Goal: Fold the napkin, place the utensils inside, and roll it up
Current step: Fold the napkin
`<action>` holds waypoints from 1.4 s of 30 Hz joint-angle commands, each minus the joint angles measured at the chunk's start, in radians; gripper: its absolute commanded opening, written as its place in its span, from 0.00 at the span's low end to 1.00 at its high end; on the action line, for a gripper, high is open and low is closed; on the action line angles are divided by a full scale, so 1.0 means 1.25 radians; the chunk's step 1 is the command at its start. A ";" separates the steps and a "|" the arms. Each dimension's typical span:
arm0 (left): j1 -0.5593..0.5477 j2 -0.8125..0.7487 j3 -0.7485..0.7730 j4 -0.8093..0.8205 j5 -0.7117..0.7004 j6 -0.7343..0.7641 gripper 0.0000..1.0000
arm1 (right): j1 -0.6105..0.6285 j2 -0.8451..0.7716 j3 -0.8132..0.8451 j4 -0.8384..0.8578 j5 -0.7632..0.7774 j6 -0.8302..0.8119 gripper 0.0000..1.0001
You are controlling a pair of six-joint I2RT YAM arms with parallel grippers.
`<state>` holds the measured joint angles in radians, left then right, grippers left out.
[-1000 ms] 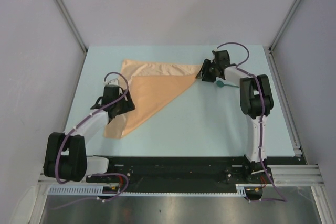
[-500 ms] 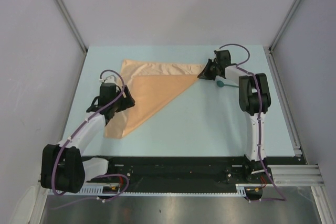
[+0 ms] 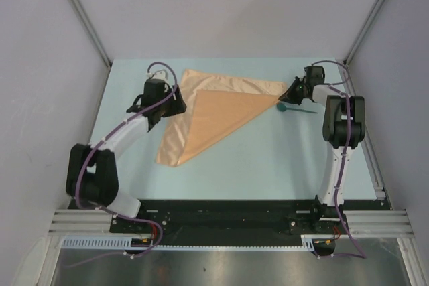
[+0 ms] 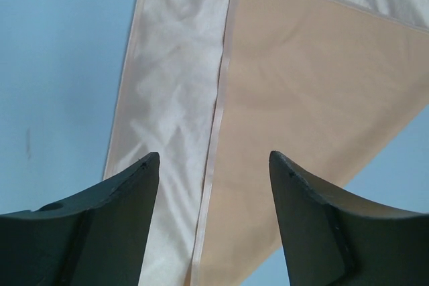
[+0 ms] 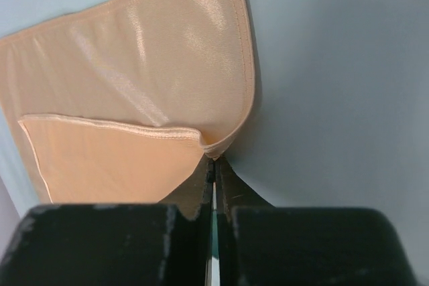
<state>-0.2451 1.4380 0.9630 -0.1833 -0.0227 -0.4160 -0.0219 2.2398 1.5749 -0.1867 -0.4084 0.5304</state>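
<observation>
The peach-orange napkin (image 3: 214,113) lies folded into a triangle on the light blue table, its shinier under layer showing along the top and left edges. My right gripper (image 3: 289,92) is shut on the napkin's right corner (image 5: 224,144), which is pinched at the fingertips (image 5: 216,160). A small dark teal utensil (image 3: 284,106) lies on the table just below that gripper, its handle pointing right. My left gripper (image 3: 174,100) hovers open over the napkin's left part; the folded edge's hem (image 4: 216,125) runs between its fingers (image 4: 214,165), which hold nothing.
Grey walls enclose the table (image 3: 268,159) on three sides, with metal frame rails at the left and right corners. The arm bases stand on the black rail (image 3: 221,212) at the near edge.
The right gripper has shut on the napkin's right corner and pulled the cloth to the right. The left arm has swung farther back and right, staying open over the napkin.
</observation>
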 commanded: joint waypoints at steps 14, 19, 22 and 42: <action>-0.013 0.640 0.666 -0.009 0.208 0.138 0.56 | -0.014 -0.391 -0.137 -0.144 0.011 -0.168 0.61; -0.014 0.727 0.776 -0.075 0.224 0.150 0.48 | -0.013 -0.501 -0.184 -0.176 0.038 -0.172 0.62; -0.014 0.749 0.803 -0.109 0.186 0.147 0.48 | -0.013 -0.524 -0.189 -0.198 0.042 -0.176 0.63; -0.013 0.811 0.842 -0.132 0.169 0.149 0.45 | 0.006 -0.539 -0.196 -0.249 0.073 -0.195 0.64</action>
<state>-0.2649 2.4149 1.9476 -0.3202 0.1879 -0.2516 -0.0212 1.5913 1.3304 -0.4808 -0.3325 0.3038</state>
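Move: From the left hand, the inner corner of the folded flap on the napkin lies about 19 cm ahead, 8 cm to the right and 12 cm below. The napkin's far-left corner is some 9 cm beyond that flap corner and 4 cm to its left. The right hand has the napkin's right edge between its fingertips. The spoon's middle lies about 4 cm back, 8 cm to the right and just below that hand. Forward and to the right, about 20 cm in all, then down some 10 cm, the left hand travels to the flap's inner corner, turning about 15 degrees clockwise and half closing its fingers, and stays low there. The right hand draws the pinched edge slightly farther right, opens to let go, then rises steeply and backs away from the napkin. ##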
